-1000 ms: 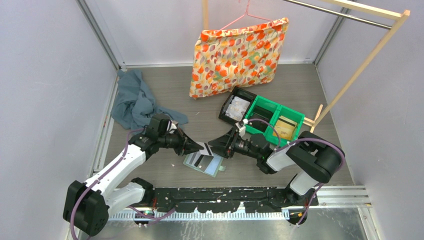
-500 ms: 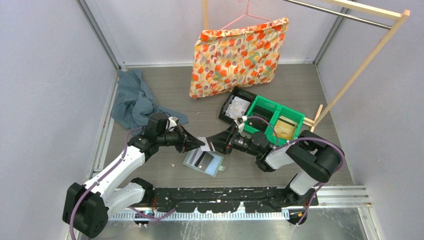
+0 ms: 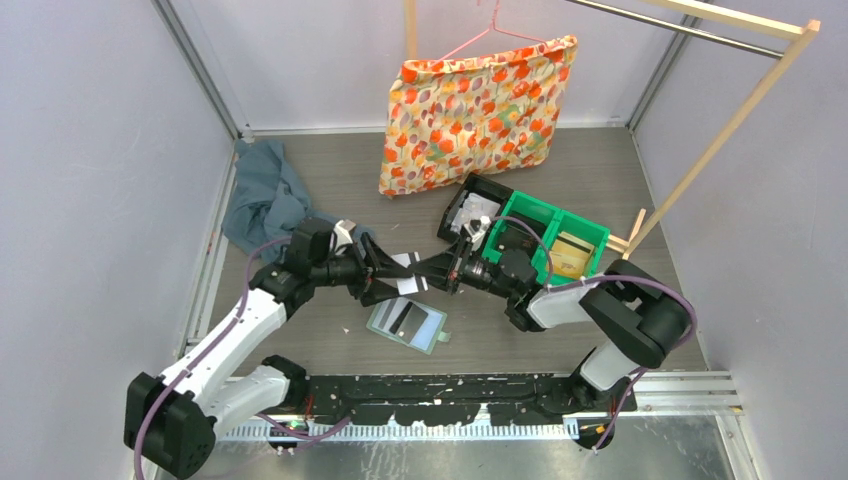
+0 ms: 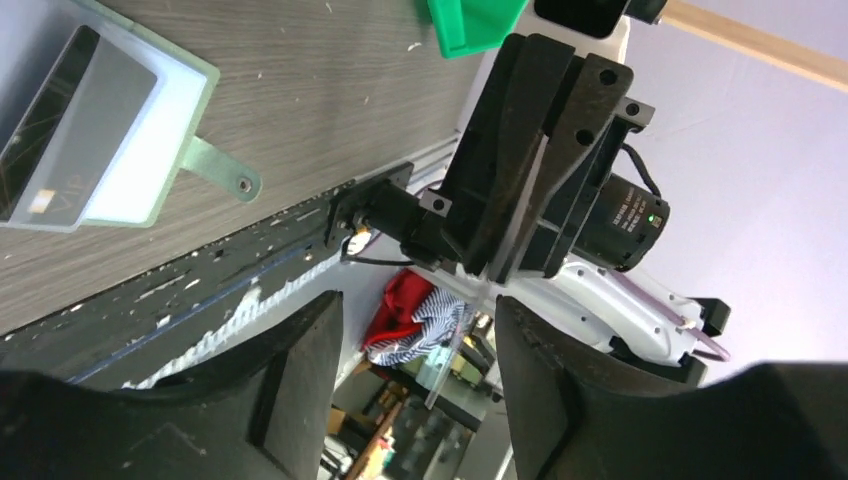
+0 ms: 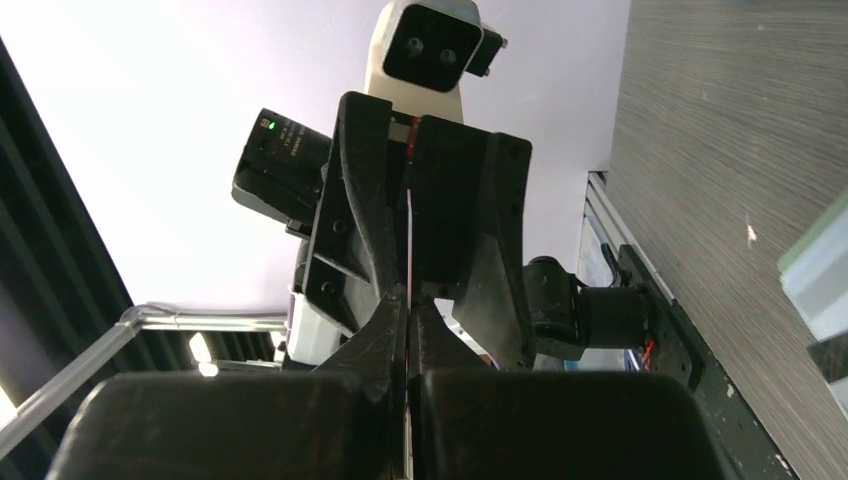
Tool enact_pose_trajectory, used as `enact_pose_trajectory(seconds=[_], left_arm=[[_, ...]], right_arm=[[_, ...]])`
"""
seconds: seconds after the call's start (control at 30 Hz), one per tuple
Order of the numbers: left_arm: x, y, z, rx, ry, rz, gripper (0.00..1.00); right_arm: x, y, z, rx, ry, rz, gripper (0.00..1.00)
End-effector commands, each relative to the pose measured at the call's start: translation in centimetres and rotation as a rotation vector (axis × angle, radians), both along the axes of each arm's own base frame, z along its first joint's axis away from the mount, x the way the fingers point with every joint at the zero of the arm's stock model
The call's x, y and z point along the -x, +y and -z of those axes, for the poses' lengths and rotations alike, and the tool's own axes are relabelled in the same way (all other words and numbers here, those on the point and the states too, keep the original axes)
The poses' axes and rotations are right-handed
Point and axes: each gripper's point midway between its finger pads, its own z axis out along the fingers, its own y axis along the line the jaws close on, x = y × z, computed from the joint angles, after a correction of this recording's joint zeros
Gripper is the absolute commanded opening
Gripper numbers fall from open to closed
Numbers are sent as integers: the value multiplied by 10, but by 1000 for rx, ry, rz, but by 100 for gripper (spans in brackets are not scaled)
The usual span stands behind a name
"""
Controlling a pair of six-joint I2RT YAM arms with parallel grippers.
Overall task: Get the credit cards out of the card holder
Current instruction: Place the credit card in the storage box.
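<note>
The pale green card holder (image 3: pixel 432 330) lies open on the table in front of both arms, with a dark-striped card in its clear pocket; it also shows in the left wrist view (image 4: pixel 195 85). My right gripper (image 3: pixel 425 279) is shut on a white credit card (image 3: pixel 406 285) with a dark stripe and holds it above the table, beyond the holder. The card is edge-on in the right wrist view (image 5: pixel 410 225), pinched in my right gripper (image 5: pixel 408 300). My left gripper (image 3: pixel 390 277) is open, and the card's free end (image 4: pixel 455 345) hangs between its spread fingers (image 4: pixel 300 380) without touching them.
Bright green bins (image 3: pixel 555 240) and a black bin (image 3: pixel 465 212) stand behind the right arm. A blue-grey cloth (image 3: pixel 262 205) lies at the far left. A floral pillow (image 3: pixel 475 110) hangs from a wooden rack (image 3: pixel 720 130) at the back.
Both grippers rose and moved away from the holder with the card. The left gripper, closed at the card before, has opened; the right still grips it.
</note>
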Motion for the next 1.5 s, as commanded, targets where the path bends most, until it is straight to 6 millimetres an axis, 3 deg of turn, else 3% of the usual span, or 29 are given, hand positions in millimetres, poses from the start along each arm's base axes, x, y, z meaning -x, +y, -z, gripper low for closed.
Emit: enact_pose_trajectory(seconds=[0.0, 0.07, 0.1, 0.23, 0.4, 0.53, 0.7, 0.87, 1.07, 1.23, 1.47], left_arm=[[2, 33, -16, -243, -143, -9, 59], [1, 61, -22, -418, -208, -47, 60], [0, 72, -28, -482, -246, -67, 60], [-8, 99, -39, -585, -352, -169, 60], [-9, 95, -25, -551, -431, -159, 62], [-3, 100, -8, -623, -448, -64, 61], [10, 86, 5, -571, -423, 57, 56], [13, 81, 18, -540, -393, 66, 56], [16, 80, 26, -542, -367, 97, 54], [19, 80, 26, -535, -370, 100, 53], [21, 83, 27, -544, -373, 94, 53]], right_arm=[[-7, -3, 7, 193, -117, 8, 1], [-11, -13, 34, 484, -184, 42, 1], [-14, -28, 50, 692, -282, 73, 1], [-51, -102, 51, 1264, -469, 298, 1], [-83, -141, 39, 1623, -672, 338, 1], [-105, -148, 37, 1830, -899, 312, 1], [-131, -137, 20, 1927, -1232, 350, 1], [-150, -119, 29, 1948, -1483, 251, 1], [-188, -117, 49, 2011, -1622, 90, 1], [-222, -120, 57, 1966, -1665, 88, 1], [-240, -111, 71, 1920, -1717, 10, 1]])
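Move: The card is already pinched in my right hand, above the card holder, with my opened left fingers still around it. The black storage box lies about 20 cm ahead of my right hand, 11 cm to its right and 18 cm below. The green box with the dark wallet stands roughly 10 cm right of the black box and 4 cm nearer; the card holder lies 3 cm back and level sideways, 20 cm below. From my left hand the black box is about 22 cm ahead, 14 cm right, 17 cm below. I keep the card pinched in my right hand and carry it forward about 23 cm, 14 cm rightward and 9 cm down to the black box, going diagonally at first and then almost straight forward, while the wrist swings the fingers from pointing left to pointing down. My left hand, already open, backs off some 8 cm left, rising and then sinking again, its fingers staying open. ##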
